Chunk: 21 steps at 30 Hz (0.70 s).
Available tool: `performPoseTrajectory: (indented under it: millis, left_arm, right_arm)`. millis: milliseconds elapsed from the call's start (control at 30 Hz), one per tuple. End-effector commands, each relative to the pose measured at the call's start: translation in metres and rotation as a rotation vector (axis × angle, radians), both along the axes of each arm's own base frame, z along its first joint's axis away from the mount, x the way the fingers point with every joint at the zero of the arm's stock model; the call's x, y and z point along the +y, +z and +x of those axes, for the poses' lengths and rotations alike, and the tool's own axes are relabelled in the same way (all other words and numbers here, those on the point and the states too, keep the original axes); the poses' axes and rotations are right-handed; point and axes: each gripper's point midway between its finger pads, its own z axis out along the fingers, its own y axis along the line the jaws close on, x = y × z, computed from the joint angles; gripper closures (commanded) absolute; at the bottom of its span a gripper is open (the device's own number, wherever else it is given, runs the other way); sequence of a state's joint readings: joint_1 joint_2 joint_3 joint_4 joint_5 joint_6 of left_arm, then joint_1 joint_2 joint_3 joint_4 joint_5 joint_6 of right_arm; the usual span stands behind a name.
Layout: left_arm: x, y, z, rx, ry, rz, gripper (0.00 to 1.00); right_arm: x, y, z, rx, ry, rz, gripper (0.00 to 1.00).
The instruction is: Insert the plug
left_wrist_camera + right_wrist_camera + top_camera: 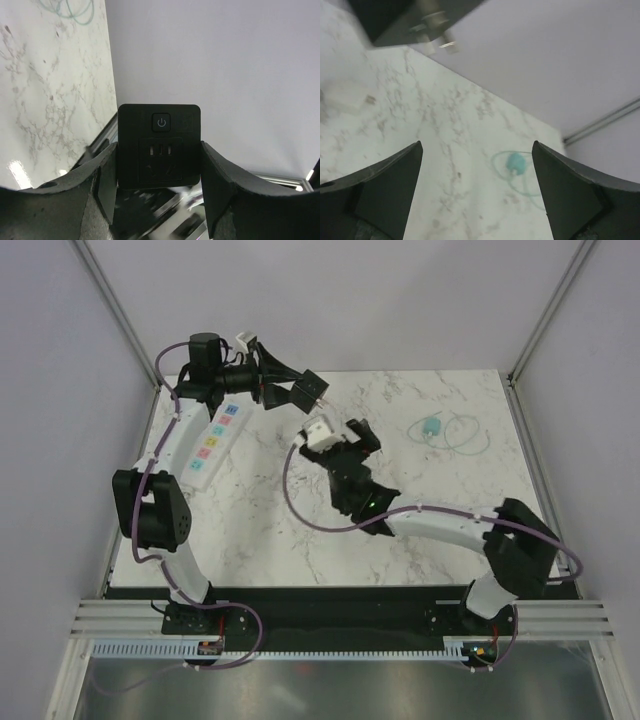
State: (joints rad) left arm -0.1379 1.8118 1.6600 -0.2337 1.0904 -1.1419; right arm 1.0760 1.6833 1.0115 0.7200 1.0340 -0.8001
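A black square plug (159, 145) with a power button and socket slots on its face is held above the table, my left gripper (159, 167) shut on its two sides. From above, the plug (311, 384) hangs over the table's back middle, to the right of the white power strip (210, 445). Its metal prongs (436, 31) show at the top left of the right wrist view. My right gripper (358, 435) stands open and empty just below the plug, with bare marble between its fingers (395, 180).
A teal puck with a looped thin teal cable (433, 427) lies at the table's back right, also seen as a teal puck (516, 163) ahead of the right fingers. Frame posts stand at the back corners. Purple cables trail along both arms.
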Motion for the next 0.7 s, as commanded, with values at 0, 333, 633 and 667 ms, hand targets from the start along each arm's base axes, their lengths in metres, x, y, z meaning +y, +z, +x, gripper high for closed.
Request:
performPoseTrajectory:
  millis: [0,333,633,667]
  left_arm:
    - [0.010,0.044,-0.003,-0.242,0.019,0.016,0.98]
    - [0.012,0.066,-0.057,-0.484,0.027,0.002,0.98]
    - [0.000,0.087,-0.113,-0.594,-0.003,-0.093,0.98]
    - [0.001,0.092,-0.118,-0.605,0.005,-0.097,0.98]
  right_arm:
    - [-0.024,0.013,0.014,0.251,0.066,0.655,0.02]
    - [-0.014,0.100,-0.009,0.594,0.639,1.445,0.02]
    - [-0.009,0.152,-0.038,0.568,1.003,1.784,0.02]
    - [-0.007,0.152,-0.039,0.577,1.031,1.796,0.02]
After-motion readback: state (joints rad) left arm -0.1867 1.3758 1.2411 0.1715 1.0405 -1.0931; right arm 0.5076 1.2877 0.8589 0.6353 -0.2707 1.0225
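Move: The plug is already gripped in the left hand, its middle about 1 cm ahead and 2 cm right of that hand's point. The empty right gripper stands some 7 cm back, 9 cm right and 8 cm below the left hand; from it, the plug is about 8 cm ahead, 7 cm left and 8 cm up. The power strip lies roughly 6 cm ahead, 24 cm left and 28 cm below the left hand. Up and out to the right, slightly forward, the open right hand swings clear by about 8 cm, then curls back leftward, ending some 10 cm higher. It rolls left-side-up through roughly 95 degrees, while its fingers turn from forward to forward-left. After a short forward nudge, the left hand draws the plug back about 10 cm and lifts it 5 cm, rolling it, grip kept. ##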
